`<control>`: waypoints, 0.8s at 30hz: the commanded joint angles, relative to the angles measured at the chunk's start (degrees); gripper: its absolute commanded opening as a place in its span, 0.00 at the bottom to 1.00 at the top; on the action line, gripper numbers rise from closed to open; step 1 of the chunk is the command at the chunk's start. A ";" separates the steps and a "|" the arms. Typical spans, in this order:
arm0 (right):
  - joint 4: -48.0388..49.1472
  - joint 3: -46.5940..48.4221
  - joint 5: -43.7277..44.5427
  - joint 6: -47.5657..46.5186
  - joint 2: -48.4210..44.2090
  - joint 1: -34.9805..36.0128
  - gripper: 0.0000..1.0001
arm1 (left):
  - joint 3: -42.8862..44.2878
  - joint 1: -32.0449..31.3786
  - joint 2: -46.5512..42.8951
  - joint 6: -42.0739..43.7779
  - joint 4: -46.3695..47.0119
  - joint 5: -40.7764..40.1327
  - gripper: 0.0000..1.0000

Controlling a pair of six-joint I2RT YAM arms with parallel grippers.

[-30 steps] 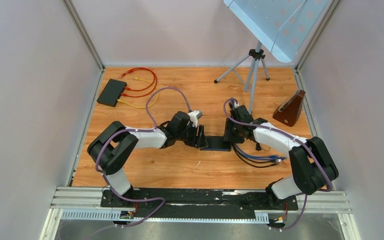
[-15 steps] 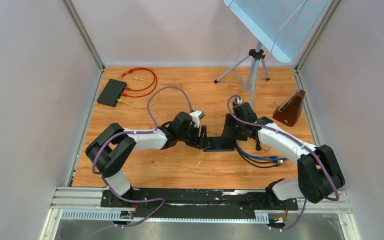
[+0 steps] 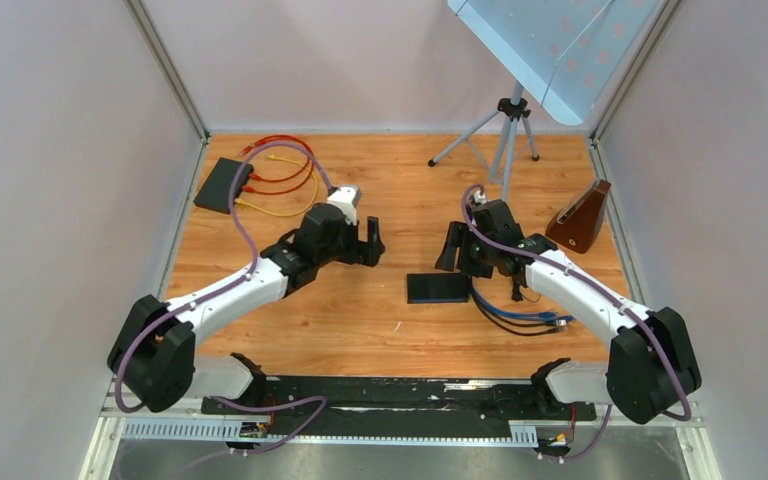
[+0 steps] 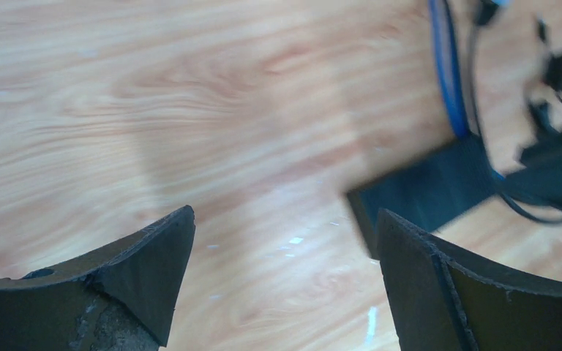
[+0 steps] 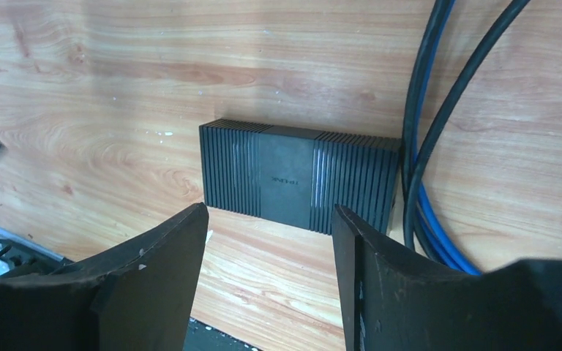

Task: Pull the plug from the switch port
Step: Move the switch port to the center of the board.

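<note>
The black switch [image 3: 437,287] lies flat on the wooden table, its ribbed top filling the middle of the right wrist view [image 5: 298,178]. Blue and black cables [image 3: 513,313] coil at its right end [image 5: 418,157]. I cannot make out the plug or the port. My left gripper [image 3: 369,243] hangs open to the upper left of the switch with nothing in it [image 4: 285,216]; the switch's blurred corner [image 4: 424,194] shows past its right finger. My right gripper [image 3: 455,250] stands open just behind the switch, empty [image 5: 270,210].
A second black switch [image 3: 223,185] with red and yellow cables [image 3: 282,172] sits at the back left. A tripod [image 3: 505,130] stands at the back, with a brown wedge-shaped object [image 3: 580,217] by the right wall.
My left gripper opened, let go of the switch's left end and swung away up and left. My right gripper opened wider and backed off. The switch now lies free on the table.
</note>
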 commanded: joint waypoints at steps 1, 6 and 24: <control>1.25 1.47 -4.30 0.67 -0.41 0.45 0.63 | -0.78 7.57 -5.44 0.13 -7.46 -12.75 1.00; 1.28 3.12 -7.35 0.53 3.14 0.92 0.61 | 0.33 20.54 -5.76 -6.65 -8.67 -12.48 1.00; 1.32 2.37 -9.73 1.29 3.68 1.52 0.59 | 34.96 41.57 31.70 -16.35 -26.07 -15.19 1.00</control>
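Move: The cabled switch port, the left hand's goal, lies about 23 cm ahead of it, 36 cm to its left and 11 cm below. The yellow cable's loop is some 20 cm ahead and 22 cm left of that hand, the red cables about 30 cm ahead and 22 cm left, the empty switch port roughly 6 cm back and 14 cm right, all as low. From the right hand the cabled one lies about 27 cm ahead, 51 cm left and 8 cm below, the empty one 2 cm back and 2 cm left. The left hand swings fast and wide open to its left, some 30 cm in all, first nearly level, then bending forward (about 16 cm) and down towards the cabled switch port, while the wrist turns roughly 60 degrees counter-clockwise and tips further down, ending just short of it with nothing gripped. The right hand, partly open, only eases about 3 cm left and a little back above the empty switch port, without closing. ##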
